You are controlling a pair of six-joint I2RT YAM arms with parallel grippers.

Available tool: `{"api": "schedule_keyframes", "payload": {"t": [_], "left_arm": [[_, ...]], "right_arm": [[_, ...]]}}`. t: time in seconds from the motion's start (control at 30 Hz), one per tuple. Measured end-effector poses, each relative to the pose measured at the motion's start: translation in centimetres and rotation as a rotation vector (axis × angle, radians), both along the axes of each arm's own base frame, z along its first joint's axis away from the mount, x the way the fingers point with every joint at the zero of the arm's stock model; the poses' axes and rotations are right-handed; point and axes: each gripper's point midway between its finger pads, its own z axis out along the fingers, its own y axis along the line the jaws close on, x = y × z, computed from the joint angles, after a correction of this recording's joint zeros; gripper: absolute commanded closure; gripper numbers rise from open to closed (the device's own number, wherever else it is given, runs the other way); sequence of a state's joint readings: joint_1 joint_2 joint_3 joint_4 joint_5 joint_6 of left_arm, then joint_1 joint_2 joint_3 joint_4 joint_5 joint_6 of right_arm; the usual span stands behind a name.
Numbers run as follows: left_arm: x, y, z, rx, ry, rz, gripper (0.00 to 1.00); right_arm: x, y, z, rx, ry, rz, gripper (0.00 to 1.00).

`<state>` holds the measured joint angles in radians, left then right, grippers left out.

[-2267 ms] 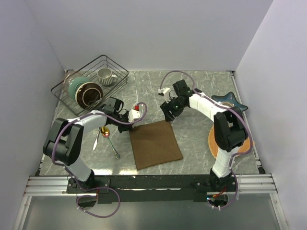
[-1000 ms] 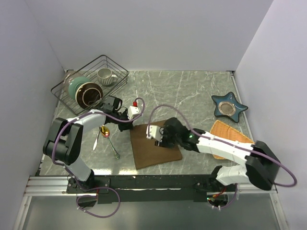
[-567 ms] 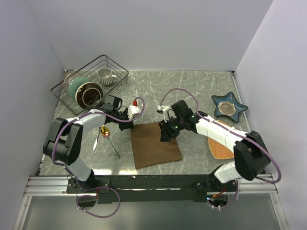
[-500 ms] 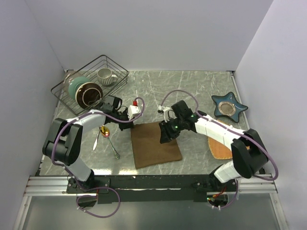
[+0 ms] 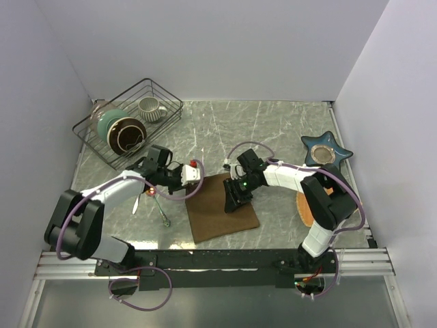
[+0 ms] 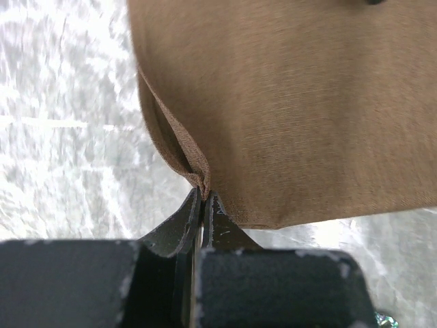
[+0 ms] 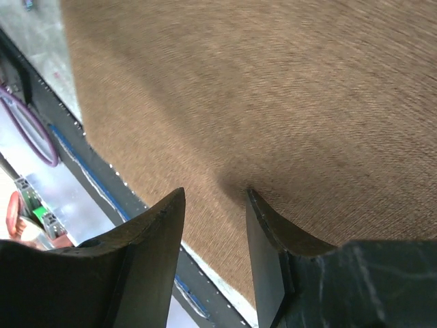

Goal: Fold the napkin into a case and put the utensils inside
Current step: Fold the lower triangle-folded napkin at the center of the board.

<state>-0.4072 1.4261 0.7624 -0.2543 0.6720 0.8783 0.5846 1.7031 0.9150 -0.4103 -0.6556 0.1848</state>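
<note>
The dark-brown napkin point(image 5: 220, 210) lies flat in front of the arms and is not folded into a case. My left gripper point(image 5: 194, 183) is at its far-left corner, shut on a small pinched fold of the cloth point(image 6: 198, 176). My right gripper point(image 5: 231, 203) stands open over the middle of the napkin point(image 7: 273, 89), and one fingertip point(image 7: 251, 198) presses into the cloth. The utensils lie left of the napkin: a fork point(image 5: 164, 216), a silver handle point(image 5: 136, 203) and a spoon's gold bowl point(image 5: 151, 193), partly under my left arm.
A black wire basket point(image 5: 167, 102) with bowls and a mug stands at the back left. A blue star-shaped dish point(image 5: 326, 151) sits at the back right. An orange woven mat point(image 5: 304, 207) lies behind my right arm. The black front rail point(image 7: 102, 184) runs just past the napkin's near edge.
My right arm swung in and its gripper came down onto the middle of the napkin. My left arm shifted nearer, with its gripper at the napkin's corner.
</note>
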Motion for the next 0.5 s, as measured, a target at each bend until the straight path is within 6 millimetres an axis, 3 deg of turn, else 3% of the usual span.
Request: {"api": "schedule_keyframes", "payload": {"t": [0.23, 0.5], "left_arm": [[-2.5, -1.1, 0.8, 0.012, -0.091, -0.132, 0.99], [-5.9, -1.2, -1.2, 0.082, -0.104, -0.281, 0.99]], "right_arm": [[0.2, 0.0, -0.3, -0.015, 0.009, -0.027, 0.48], [0.5, -0.1, -0.5, -0.029, -0.002, -0.040, 0.49]]}}
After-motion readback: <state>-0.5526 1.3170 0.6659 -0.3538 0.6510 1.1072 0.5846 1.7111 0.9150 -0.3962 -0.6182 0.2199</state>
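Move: The napkin's upper-left corner is already pinched and slightly raised in the left fingers; its lower-left corner lies about 20 cm back of the left hand, 2 cm right and some 5 cm below. The spoon's middle is roughly 7 cm back and 11 cm left of that hand. The right hand already sits low on the cloth, with the napkin's middle about 4 cm to its left and 1 cm below. The napkin's upper-left corner, still pinched, is drawn back about 6 cm over the cloth towards the lower-left corner by the left hand, drifting slightly right; it rises a little, then dips about 2 cm and turns some 15 degrees clockwise. The right hand stays put, parted fingertips still resting on the napkin. ##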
